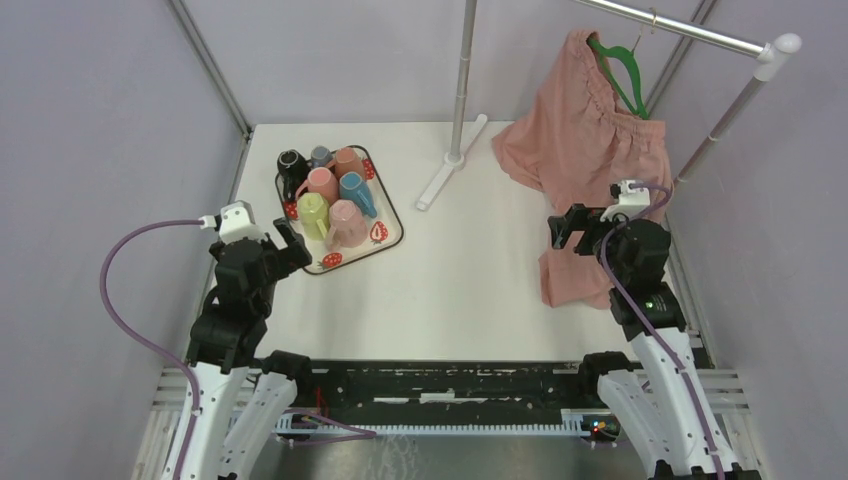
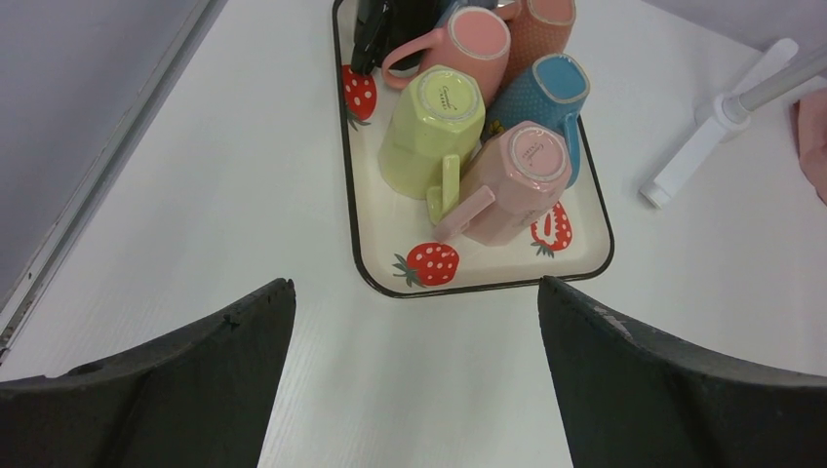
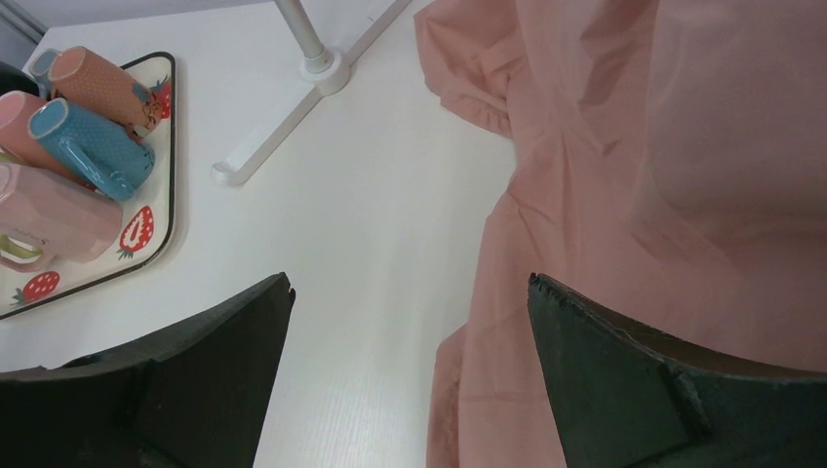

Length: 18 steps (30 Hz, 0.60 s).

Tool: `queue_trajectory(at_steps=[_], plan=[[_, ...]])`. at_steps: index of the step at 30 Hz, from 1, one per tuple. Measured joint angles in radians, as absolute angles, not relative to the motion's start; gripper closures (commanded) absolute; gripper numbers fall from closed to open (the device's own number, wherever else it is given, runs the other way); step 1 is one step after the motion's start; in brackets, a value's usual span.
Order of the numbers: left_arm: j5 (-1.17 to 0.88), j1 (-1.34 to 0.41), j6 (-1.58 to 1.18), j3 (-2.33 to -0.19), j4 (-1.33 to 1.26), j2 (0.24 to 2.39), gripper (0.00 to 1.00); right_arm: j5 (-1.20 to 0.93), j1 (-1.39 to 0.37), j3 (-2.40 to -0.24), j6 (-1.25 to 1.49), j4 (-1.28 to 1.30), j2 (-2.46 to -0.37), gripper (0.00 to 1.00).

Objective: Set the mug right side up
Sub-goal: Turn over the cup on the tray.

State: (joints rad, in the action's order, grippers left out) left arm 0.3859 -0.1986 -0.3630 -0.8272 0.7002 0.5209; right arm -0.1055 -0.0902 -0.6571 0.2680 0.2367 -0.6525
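A strawberry-print tray [image 1: 381, 233] at the table's back left holds several mugs, bottoms up and packed close. Nearest my left gripper are a yellow-green mug [image 2: 429, 132] and a pale pink mug [image 2: 512, 180], both with handles pointing toward me. Behind them stand a blue mug [image 2: 546, 93], a pink mug [image 2: 468, 44] and a black mug [image 2: 385, 24]. My left gripper [image 1: 287, 240] hovers open just short of the tray's near edge [image 2: 488, 285], holding nothing. My right gripper [image 1: 575, 225] is open and empty at the right, over the table beside the cloth.
A pink garment [image 1: 585, 140] hangs from a green hanger [image 1: 622, 70] on a metal rack and drapes onto the table at the right [image 3: 663, 175]. The rack's white foot [image 1: 445, 175] lies between tray and garment. Enclosure walls flank the table.
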Motion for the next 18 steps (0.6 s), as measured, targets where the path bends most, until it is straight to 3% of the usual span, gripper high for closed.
queue_trajectory(at_steps=[10, 18], plan=[[0.395, -0.199, -0.375, -0.827, 0.701, 0.55, 0.0, -0.148, -0.125, -0.725, 0.289, 0.26, -0.754, 0.03], [0.395, -0.199, -0.378, -0.827, 0.7, 0.54, 0.0, 0.001, -0.5, -0.831, 0.315, 0.237, -0.972, 0.04]])
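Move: The pink mug lying base-up at the tray's near side is about 49 cm to the right hand's left, 8 cm ahead and 18 cm below. The yellow mug stands some 8 cm left of it and 3 cm farther out, the blue mug 8 cm beyond and 2 cm right of it; the rack foot's middle is 24 cm left and 28 cm ahead of the right hand, on the table. From the left hand the pink mug is about 14 cm ahead, 10 cm right and 19 cm below. Towards the pink mug and its tray the right hand sweeps left about 12 cm over the table, starting slowly and gathering speed, nearly level with barely a centimetre of sinking. The wrist turns some 15-20 degrees counter-clockwise and tips a little down; the fingers stay wide open and empty. ##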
